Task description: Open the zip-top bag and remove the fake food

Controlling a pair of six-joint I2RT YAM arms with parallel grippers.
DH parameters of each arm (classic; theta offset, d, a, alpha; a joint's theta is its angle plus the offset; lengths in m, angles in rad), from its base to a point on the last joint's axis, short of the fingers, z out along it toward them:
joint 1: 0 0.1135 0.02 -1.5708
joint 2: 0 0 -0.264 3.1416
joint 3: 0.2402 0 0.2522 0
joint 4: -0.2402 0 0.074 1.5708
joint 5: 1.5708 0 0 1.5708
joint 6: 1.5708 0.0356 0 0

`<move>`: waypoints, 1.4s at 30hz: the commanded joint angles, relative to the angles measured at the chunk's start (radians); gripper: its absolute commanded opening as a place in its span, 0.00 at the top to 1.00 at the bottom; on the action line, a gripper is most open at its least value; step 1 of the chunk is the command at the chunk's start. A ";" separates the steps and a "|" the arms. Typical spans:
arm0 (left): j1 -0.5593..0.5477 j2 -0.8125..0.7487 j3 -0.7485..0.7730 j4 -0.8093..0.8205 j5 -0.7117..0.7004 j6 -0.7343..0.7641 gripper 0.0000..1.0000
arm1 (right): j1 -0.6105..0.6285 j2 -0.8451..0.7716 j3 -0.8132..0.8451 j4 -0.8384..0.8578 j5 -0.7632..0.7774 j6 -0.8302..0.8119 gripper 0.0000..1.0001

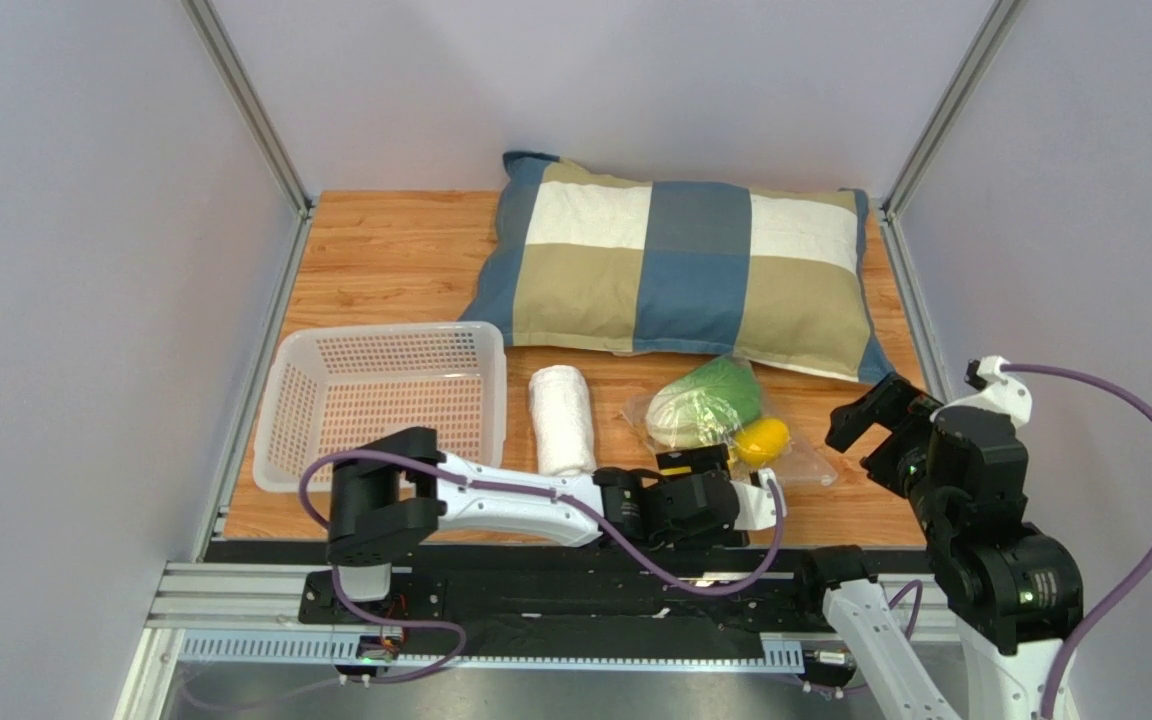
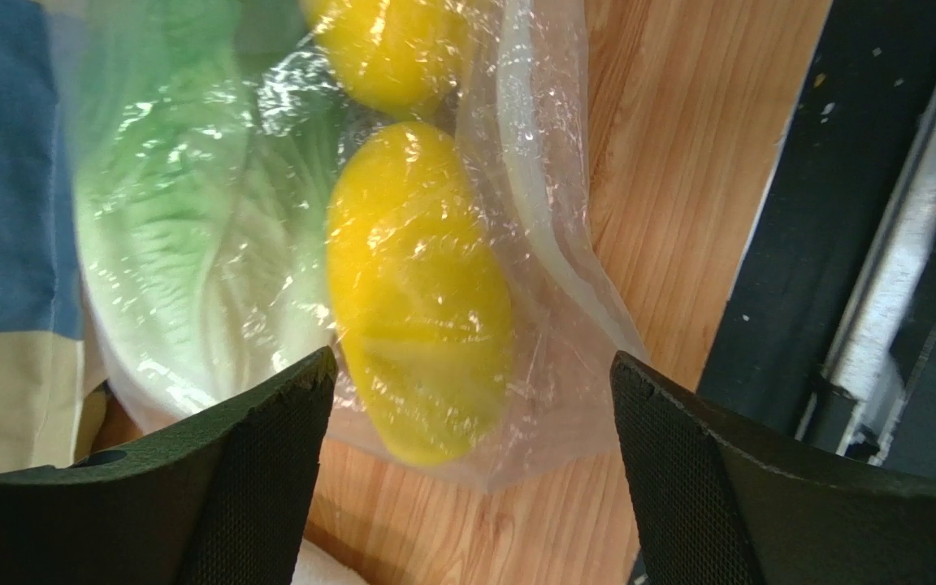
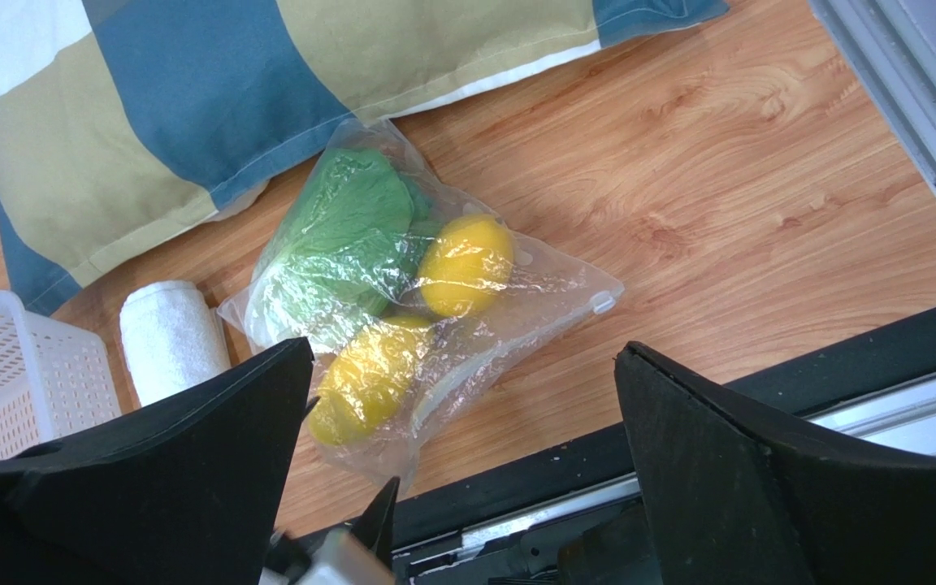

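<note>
The clear zip-top bag (image 1: 720, 423) lies on the wooden table just in front of the pillow. Inside it is the fake food: a green-and-white cabbage (image 1: 702, 398) and two yellow lemons (image 3: 467, 262) (image 3: 369, 372). My left gripper (image 1: 748, 488) is low at the bag's near end and open. In the left wrist view the left gripper (image 2: 472, 357) has the bag's corner (image 2: 534, 414) and one lemon (image 2: 418, 287) between its fingers, without touching them. My right gripper (image 1: 875, 428) hovers open to the right of the bag (image 3: 522, 317), holding nothing. A white zip slider (image 3: 604, 301) shows at the bag's right corner.
A checked pillow (image 1: 687, 263) lies along the back. A white mesh basket (image 1: 379, 405) stands at the left, with a rolled white towel (image 1: 563, 420) between it and the bag. A black rail (image 1: 537, 578) runs along the near edge. Walls close both sides.
</note>
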 commanded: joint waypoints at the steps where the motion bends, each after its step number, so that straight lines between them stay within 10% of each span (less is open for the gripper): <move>1: 0.017 0.050 0.066 0.105 -0.009 0.085 0.10 | -0.004 -0.034 0.079 -0.054 0.046 -0.023 0.00; 7: 0.058 0.245 0.294 -0.026 0.010 0.075 0.15 | -0.004 -0.042 0.107 -0.066 0.017 -0.023 0.00; 16: 0.115 0.213 0.306 -0.065 0.136 -0.020 1.00 | -0.004 -0.045 0.107 -0.062 -0.002 -0.030 0.00; 26: 0.393 -0.161 0.206 -0.111 0.703 -0.318 1.00 | -0.004 -0.020 -0.077 0.049 -0.040 0.131 0.00; 42: 0.425 -0.255 0.186 -0.128 0.805 -0.347 1.00 | -0.004 -0.063 -0.480 0.449 -0.312 0.358 0.00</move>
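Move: The bag's zip edge lies about 4 cm ahead, 6 cm right of and 3 cm below the open left fingers; from the right hand it is roughly 4 cm ahead, 11 cm left and 19 cm down. In the bag, one yellow fruit sits some 5 cm ahead and 3 cm right of the left hand, the other about 5 cm ahead and 10 cm right, the green cabbage 10 cm ahead and 3 cm right. Left hand shifts right, pinches the zip edge and lifts it some 17 cm; open right hand sinks left towards it. ##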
